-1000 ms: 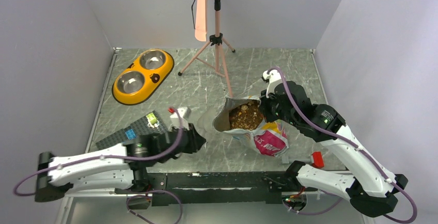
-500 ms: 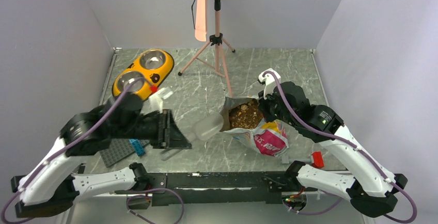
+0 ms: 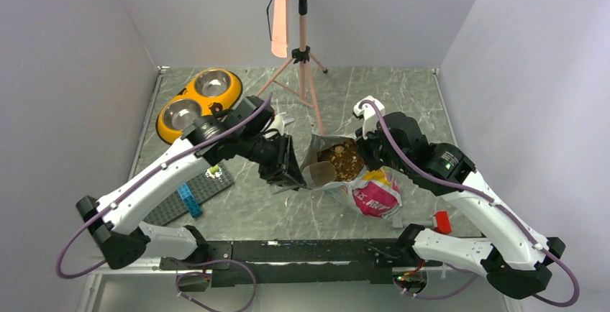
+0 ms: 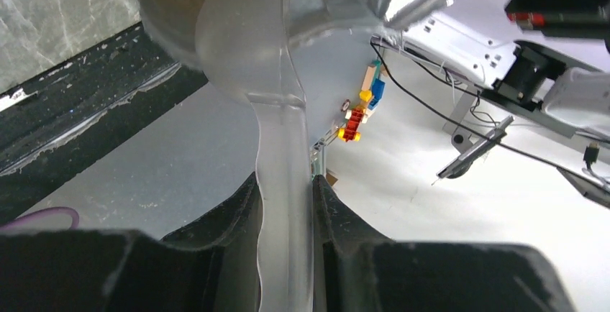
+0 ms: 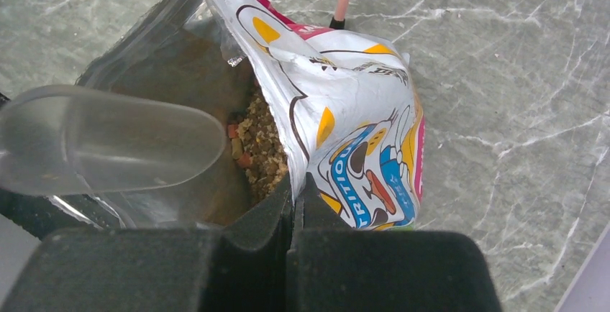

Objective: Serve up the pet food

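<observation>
The pet food (image 3: pixel 342 158) is a brown heap inside the open cartoon-printed bag (image 3: pixel 370 193), also seen as kibble (image 5: pixel 260 147) in the right wrist view. My right gripper (image 5: pixel 296 191) is shut on the bag's rim (image 5: pixel 288 103), holding the mouth open. My left gripper (image 4: pixel 285 193) is shut on the handle of a clear plastic scoop (image 4: pixel 277 132). The scoop's bowl (image 3: pixel 321 174) sits at the near-left lip of the bag and looks empty (image 5: pixel 108 139). The yellow double dish (image 3: pixel 167 132) with steel bowls lies at the far left.
A pink tripod (image 3: pixel 304 57) stands just behind the bag, one leg ending near its mouth. A dark brick baseplate (image 3: pixel 205 186) with small bricks lies under the left arm. A red part (image 3: pixel 441 221) sits by the right arm's base.
My left arm has swung up from the front left and across to the right, carrying the scoop to the bag's mouth. The right gripper has kept its hold on the bag.
</observation>
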`<state>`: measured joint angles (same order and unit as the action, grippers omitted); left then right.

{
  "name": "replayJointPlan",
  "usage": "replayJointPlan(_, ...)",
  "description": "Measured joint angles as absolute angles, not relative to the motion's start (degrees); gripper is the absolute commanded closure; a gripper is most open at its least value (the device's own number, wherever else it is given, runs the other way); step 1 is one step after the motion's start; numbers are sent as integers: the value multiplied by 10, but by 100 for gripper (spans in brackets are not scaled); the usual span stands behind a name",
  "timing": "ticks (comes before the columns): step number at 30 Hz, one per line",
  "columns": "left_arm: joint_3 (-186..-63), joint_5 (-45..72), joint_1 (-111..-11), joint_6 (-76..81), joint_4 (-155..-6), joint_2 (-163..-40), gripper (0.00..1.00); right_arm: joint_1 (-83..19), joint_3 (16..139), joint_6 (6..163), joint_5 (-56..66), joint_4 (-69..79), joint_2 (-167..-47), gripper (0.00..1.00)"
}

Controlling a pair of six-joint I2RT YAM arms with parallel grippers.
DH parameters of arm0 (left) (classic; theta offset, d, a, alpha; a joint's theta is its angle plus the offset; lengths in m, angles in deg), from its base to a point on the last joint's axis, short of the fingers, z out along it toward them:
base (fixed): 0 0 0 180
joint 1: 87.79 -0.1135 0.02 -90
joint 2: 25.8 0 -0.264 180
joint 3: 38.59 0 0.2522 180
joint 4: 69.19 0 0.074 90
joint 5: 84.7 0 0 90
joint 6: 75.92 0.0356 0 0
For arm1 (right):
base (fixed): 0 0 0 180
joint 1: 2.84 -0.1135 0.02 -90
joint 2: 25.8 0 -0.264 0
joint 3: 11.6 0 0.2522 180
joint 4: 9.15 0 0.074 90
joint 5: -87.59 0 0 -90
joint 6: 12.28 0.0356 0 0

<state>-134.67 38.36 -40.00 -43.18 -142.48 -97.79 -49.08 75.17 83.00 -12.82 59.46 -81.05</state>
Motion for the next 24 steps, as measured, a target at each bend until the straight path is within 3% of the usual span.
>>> replayJointPlan(10,-1397,383,-405,-416,-1393,-1134,100,-512,759,822,-128,601,-825,100)
replayJointPlan(15,-1391,301,-403,-408,-1412,-1141,100,-523,769,823,-135,609,-837,100)
replayJointPlan(24,-1149,318,-409,-436,-1202,-1048,100,-537,766,867,-116,597,-838,100)
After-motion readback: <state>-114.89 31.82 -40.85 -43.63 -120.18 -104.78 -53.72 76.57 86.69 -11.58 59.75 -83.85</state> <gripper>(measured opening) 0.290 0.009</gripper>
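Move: The left gripper grips the scoop by its handle. The pet food in the open bag lies about 12 cm to its right, 8 cm ahead and some 16 cm below. The bag's left rim is only about 2 cm to the right, 4 cm ahead and 6 cm below. From the right gripper, which pinches the bag's right rim, the food is roughly 7 cm left, 2 cm back and 13 cm down. Bring the left gripper down about 12 cm into the bag's mouth, scoop leading towards the food: first swing it forward and right some 5 cm each, then keep sinking while easing 2 cm back to the left, fingers tipping roughly 10 degrees steeper. Keep hold of the handle. Let the right gripper keep pinching the rim and draw it nearly 3 cm left. ##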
